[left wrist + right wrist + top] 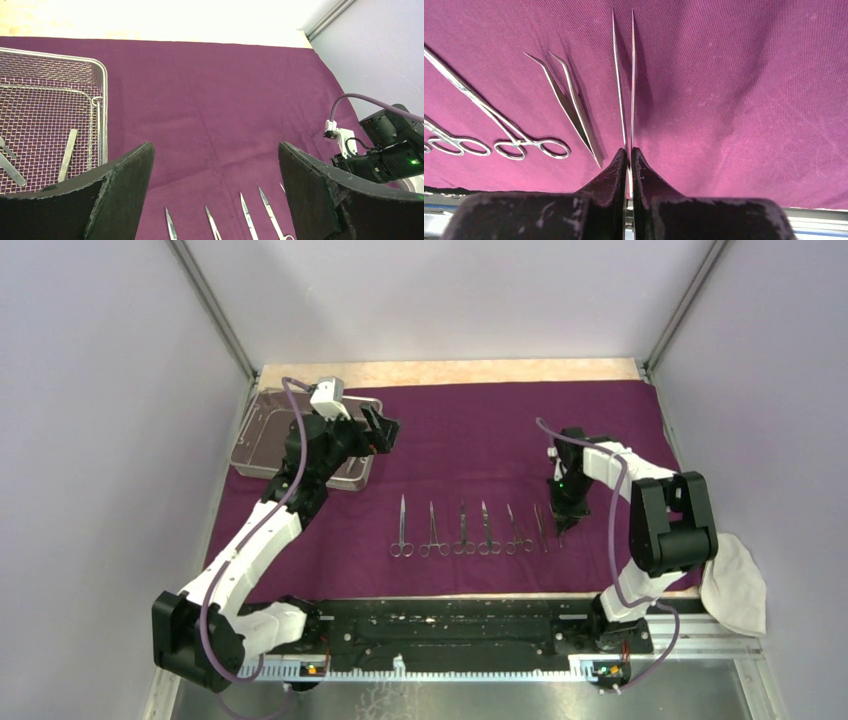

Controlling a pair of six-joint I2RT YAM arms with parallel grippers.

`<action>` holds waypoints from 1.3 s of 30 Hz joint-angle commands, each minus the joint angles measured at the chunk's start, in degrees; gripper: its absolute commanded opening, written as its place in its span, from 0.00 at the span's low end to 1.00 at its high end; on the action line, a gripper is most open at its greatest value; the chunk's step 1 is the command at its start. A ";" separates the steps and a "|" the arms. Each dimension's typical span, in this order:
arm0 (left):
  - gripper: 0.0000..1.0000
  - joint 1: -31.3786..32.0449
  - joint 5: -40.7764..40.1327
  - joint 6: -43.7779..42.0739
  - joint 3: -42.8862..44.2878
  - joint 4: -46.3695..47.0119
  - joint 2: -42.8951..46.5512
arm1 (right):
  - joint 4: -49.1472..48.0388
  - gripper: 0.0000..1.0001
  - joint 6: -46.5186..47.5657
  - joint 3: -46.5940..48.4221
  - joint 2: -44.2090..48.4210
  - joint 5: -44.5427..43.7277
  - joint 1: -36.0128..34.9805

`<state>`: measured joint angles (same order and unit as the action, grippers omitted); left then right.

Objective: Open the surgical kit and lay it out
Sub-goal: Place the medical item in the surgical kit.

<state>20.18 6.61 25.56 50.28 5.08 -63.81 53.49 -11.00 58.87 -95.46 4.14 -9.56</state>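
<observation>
The purple cloth wrap (470, 430) lies spread flat over the table. On its back left corner stands the wire-mesh tray (262, 435), with a few steel pieces (67, 155) lying in it. Several scissor-like instruments (402, 530) lie in a row near the front, and bent-tip tweezers (569, 100) end that row on the right. My right gripper (629, 152) is shut on straight tweezers (624, 75), whose tips point away low over the cloth, just right of the bent pair. Beside the tray's right rim (102, 100), my left gripper (215, 150) hangs open and holds nothing.
A white cloth (735, 585) hangs at the near right corner, off the purple wrap. The black mounting rail (450, 625) runs along the near edge. Grey walls close in the left and right sides.
</observation>
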 commanded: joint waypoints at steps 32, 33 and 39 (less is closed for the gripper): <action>0.99 -1.92 -0.02 1.86 1.75 0.67 -0.03 | -0.71 0.14 1.11 1.37 -3.18 -1.25 0.33; 0.99 -2.18 -0.06 2.00 1.75 0.19 0.00 | -0.37 0.16 0.70 1.60 -2.65 -1.35 0.37; 0.99 -5.15 -1.48 3.54 2.20 -6.36 0.65 | 4.07 0.34 -1.37 5.05 4.65 -0.95 0.29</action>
<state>17.06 6.37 27.55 50.52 2.55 -63.81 54.39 -10.94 59.48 -98.15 3.31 -9.56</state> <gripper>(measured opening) 0.987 0.308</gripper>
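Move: My right hand still pinches the straight tweezers near their joined end, their middle about 4 cm ahead and 1 cm below; the bare cloth they are going down on is right under, some 2 cm below my fingers. The curved tweezers lie about 5 cm to the left and 3 cm ahead, the ring-handled clamp about 10 cm left and 3 cm ahead, both 2 cm lower. From my left hand the straight tweezers are roughly 36 cm right, 9 cm back and 26 cm down. I ease my right hand down about 1.5 cm onto the cloth beside the curved tweezers, fingers pointing straight down, then spread them to about a third of their opening and let go of the straight tweezers, starting to lift by about half a centimetre. My empty left hand, wide open, drifts some 2 cm left near the end. ##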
